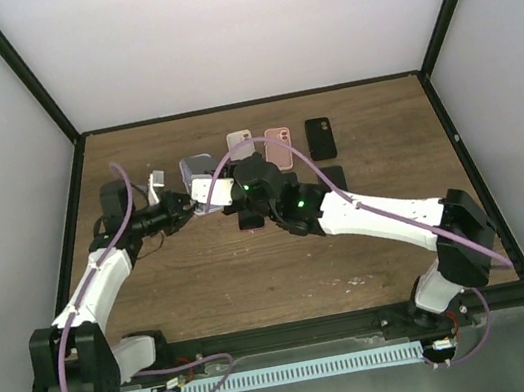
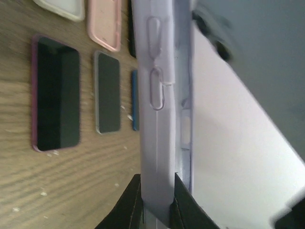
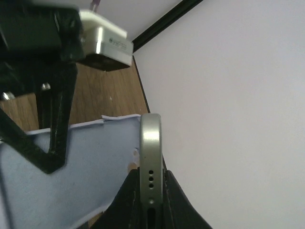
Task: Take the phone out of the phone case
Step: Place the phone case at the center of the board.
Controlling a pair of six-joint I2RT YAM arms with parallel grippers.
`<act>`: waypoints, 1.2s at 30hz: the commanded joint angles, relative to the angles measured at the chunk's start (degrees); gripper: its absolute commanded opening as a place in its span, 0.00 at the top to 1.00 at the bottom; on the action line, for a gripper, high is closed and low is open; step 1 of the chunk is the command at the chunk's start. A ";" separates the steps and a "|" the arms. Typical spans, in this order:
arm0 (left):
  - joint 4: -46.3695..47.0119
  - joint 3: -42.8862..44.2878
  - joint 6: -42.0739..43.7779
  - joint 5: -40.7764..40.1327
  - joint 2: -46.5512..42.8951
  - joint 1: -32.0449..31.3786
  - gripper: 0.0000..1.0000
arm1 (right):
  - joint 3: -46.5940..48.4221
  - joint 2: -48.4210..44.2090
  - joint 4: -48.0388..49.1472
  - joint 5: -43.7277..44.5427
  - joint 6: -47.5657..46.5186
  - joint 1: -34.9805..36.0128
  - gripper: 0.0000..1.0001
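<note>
A lavender phone case (image 1: pixel 200 180) is held in the air between both arms at mid-table. My left gripper (image 1: pixel 183 208) is shut on it; in the left wrist view the case (image 2: pixel 159 95) stands edge-on, clamped at its lower end by my gripper (image 2: pixel 157 202). My right gripper (image 1: pixel 242 195) is shut on the phone. In the right wrist view the phone's silver-green edge (image 3: pixel 150 152) with its speaker holes sits between the fingers of my gripper (image 3: pixel 150 191). The case (image 3: pixel 71 171) peels away to the phone's left, with one corner still next to the phone.
Behind the arms lie a white case (image 1: pixel 239 142), a pink case (image 1: pixel 279 147) and a black phone (image 1: pixel 320 137). The left wrist view shows a phone in a pink-purple case (image 2: pixel 56 93), a grey phone (image 2: pixel 107 92) and a pink case (image 2: pixel 104 24) on the wood.
</note>
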 commanded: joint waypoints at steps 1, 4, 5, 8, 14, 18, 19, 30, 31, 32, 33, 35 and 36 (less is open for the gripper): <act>-4.32 2.60 6.74 -9.75 -0.91 1.57 1.00 | 5.98 -4.52 -3.95 -0.99 5.66 0.48 0.99; -5.33 2.73 8.22 -11.75 -0.60 2.15 1.00 | 7.54 -5.16 -5.14 -0.91 5.96 0.49 0.99; -5.75 2.97 9.60 -12.26 -0.45 2.17 1.00 | 7.92 -5.40 -5.44 -0.85 6.00 0.50 0.99; -7.76 4.24 13.77 -14.19 0.32 2.17 1.00 | 8.73 -6.14 -6.48 -0.50 6.39 0.41 0.99; -15.84 11.74 27.23 -15.85 6.99 2.16 1.00 | 6.99 -7.99 -6.06 -0.23 6.28 -1.14 0.99; -19.53 17.22 33.04 -14.14 14.59 2.17 1.00 | 6.64 -8.66 -5.83 -0.58 6.96 -3.53 0.99; -20.37 18.84 33.85 -14.20 16.62 2.17 1.00 | 6.73 -8.80 -6.00 -0.71 7.23 -4.18 0.99; -21.65 36.61 34.60 -14.52 39.16 1.24 1.00 | 7.28 -8.83 -7.00 -1.30 8.93 -8.34 0.99; -22.17 38.40 34.42 -14.65 41.21 1.02 1.00 | 7.31 -8.87 -7.20 -1.42 9.13 -8.57 0.99; -22.36 39.99 34.10 -14.70 43.00 0.88 1.00 | 7.31 -8.91 -7.38 -1.50 9.35 -8.83 0.99; -22.30 41.34 33.82 -14.50 44.63 0.72 1.00 | 7.24 -8.98 -7.47 -1.67 9.49 -8.97 0.99; -22.27 44.05 33.26 -14.84 47.57 0.17 1.00 | 7.14 -9.00 -7.61 -1.81 9.60 -9.22 0.99; -22.45 45.16 33.21 -15.28 48.98 -0.24 1.00 | 7.11 -8.98 -7.69 -1.71 9.59 -9.33 0.99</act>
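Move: The left hand holds the emptied purple phone case; its free spot in the case row is about 22 cm straight ahead and roughly 18 cm below. The white case lies some 12 cm right of that spot and level with it, while the red-rimmed phone is about 7 cm ahead, 12 cm right and as far below the left hand. From the right hand, gripping the bare phone, the purple case is some 7 cm left, 4 cm ahead and 8 cm below. Bring the purple case in the left gripper briefly left, forward and slightly down, then forward and down towards the free spot beside the white case, about 16 cm forward and 10 cm down in all, tipping the fingers some 25 degrees further down. Keep both grips shut; meanwhile lift the phone with the right gripper about 6 cm, then carry it right and forward, away from the case. ##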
